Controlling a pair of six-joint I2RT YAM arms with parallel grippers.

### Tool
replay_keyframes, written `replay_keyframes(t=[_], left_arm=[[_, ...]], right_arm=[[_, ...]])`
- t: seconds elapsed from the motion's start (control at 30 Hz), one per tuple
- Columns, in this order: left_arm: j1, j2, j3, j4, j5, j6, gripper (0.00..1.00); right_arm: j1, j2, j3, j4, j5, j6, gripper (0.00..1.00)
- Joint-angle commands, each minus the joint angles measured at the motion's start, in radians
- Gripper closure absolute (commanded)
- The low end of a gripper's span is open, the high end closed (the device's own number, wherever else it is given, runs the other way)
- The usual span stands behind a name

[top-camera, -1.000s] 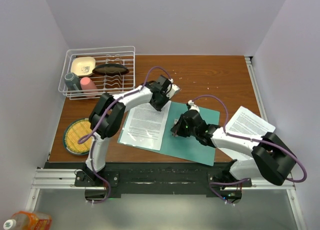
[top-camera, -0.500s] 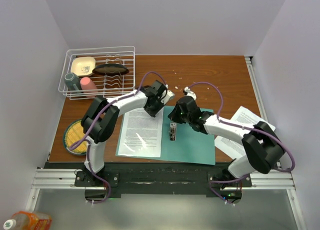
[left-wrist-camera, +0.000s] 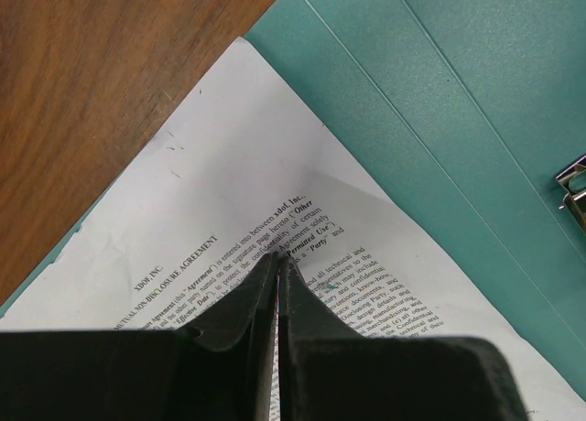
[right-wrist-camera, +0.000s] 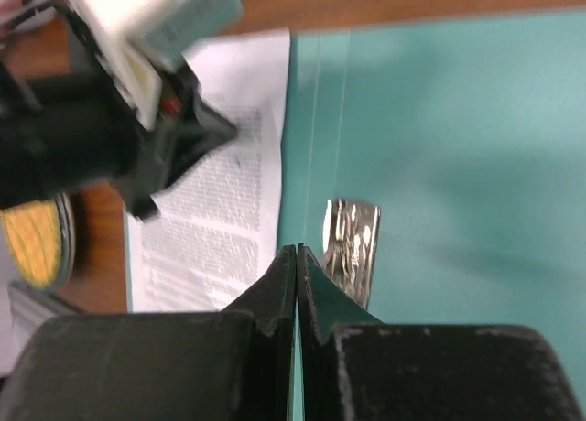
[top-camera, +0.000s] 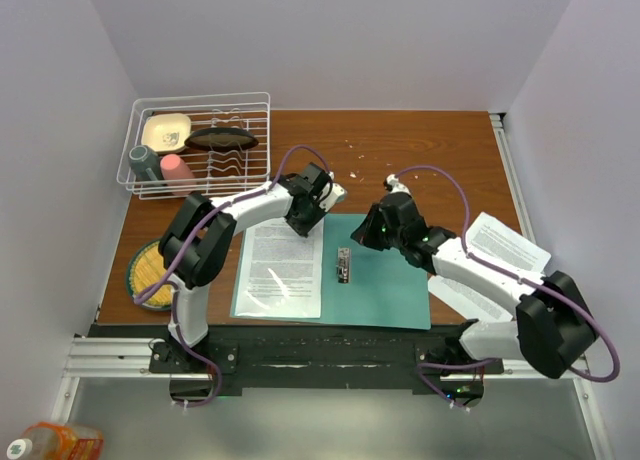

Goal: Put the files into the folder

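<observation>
The teal folder (top-camera: pixel 385 280) lies open and flat near the table's front. One file (top-camera: pixel 283 265), a white printed sheet, lies on its left half. The metal clip (top-camera: pixel 343 264) sits at the spine. My left gripper (top-camera: pixel 305 218) is shut, its tips resting on the sheet's top right part (left-wrist-camera: pixel 229 210), beside bare folder (left-wrist-camera: pixel 439 101). My right gripper (top-camera: pixel 372 230) is shut and empty, over the folder's right half (right-wrist-camera: pixel 458 119), just behind the clip (right-wrist-camera: pixel 351 247). More files (top-camera: pixel 505 242) lie on the table at the right, partly under my right arm.
A white wire dish rack (top-camera: pixel 200 145) with cups and dishes stands at the back left. A yellow plate (top-camera: pixel 152 272) lies at the front left, beside the folder. Crumbs dot the wood behind the folder.
The folder and sheet have swung from tilted to square with the table edge. My right gripper left the clip and moved back and right. My left gripper drew slightly left and nearer.
</observation>
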Motion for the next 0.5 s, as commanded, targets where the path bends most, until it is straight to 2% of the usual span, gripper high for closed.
replay_keyframes(t=[0.0,0.2,0.47], left_arm=[[0.005,0.01,0.025,-0.026,-0.003,-0.01,0.92],[0.007,0.015,0.032,-0.027,0.005,-0.011,0.92],[0.005,0.018,0.042,-0.03,0.01,-0.016,0.92]], right_arm=[[0.013,0.046,-0.078,0.046,-0.196,-0.001,1.0],[0.02,0.076,-0.081,0.016,-0.188,-0.017,1.0],[0.08,0.195,-0.078,0.099,-0.267,0.005,1.0]])
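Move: The folder's metal clip lies about 4 cm back and 3 cm left of my right hand, some 10 cm below it. The white page's middle is roughly 5 cm back and 18 cm to the left of that hand, 11 cm down. The green folder's middle is about 6 cm back and 6 cm left of it, also 11 cm down. From my left hand the clip lies about 9 cm back and 10 cm right, level with it. I swoop my shut right hand down about 6 cm and back about 5 cm towards the clip, quick at first, then edge left some 2 cm to come in close over it. The fingers tip down about 10 degrees and swing as much counter-clockwise. My left fingertips stay resting on the page near its far right corner, holding still. ##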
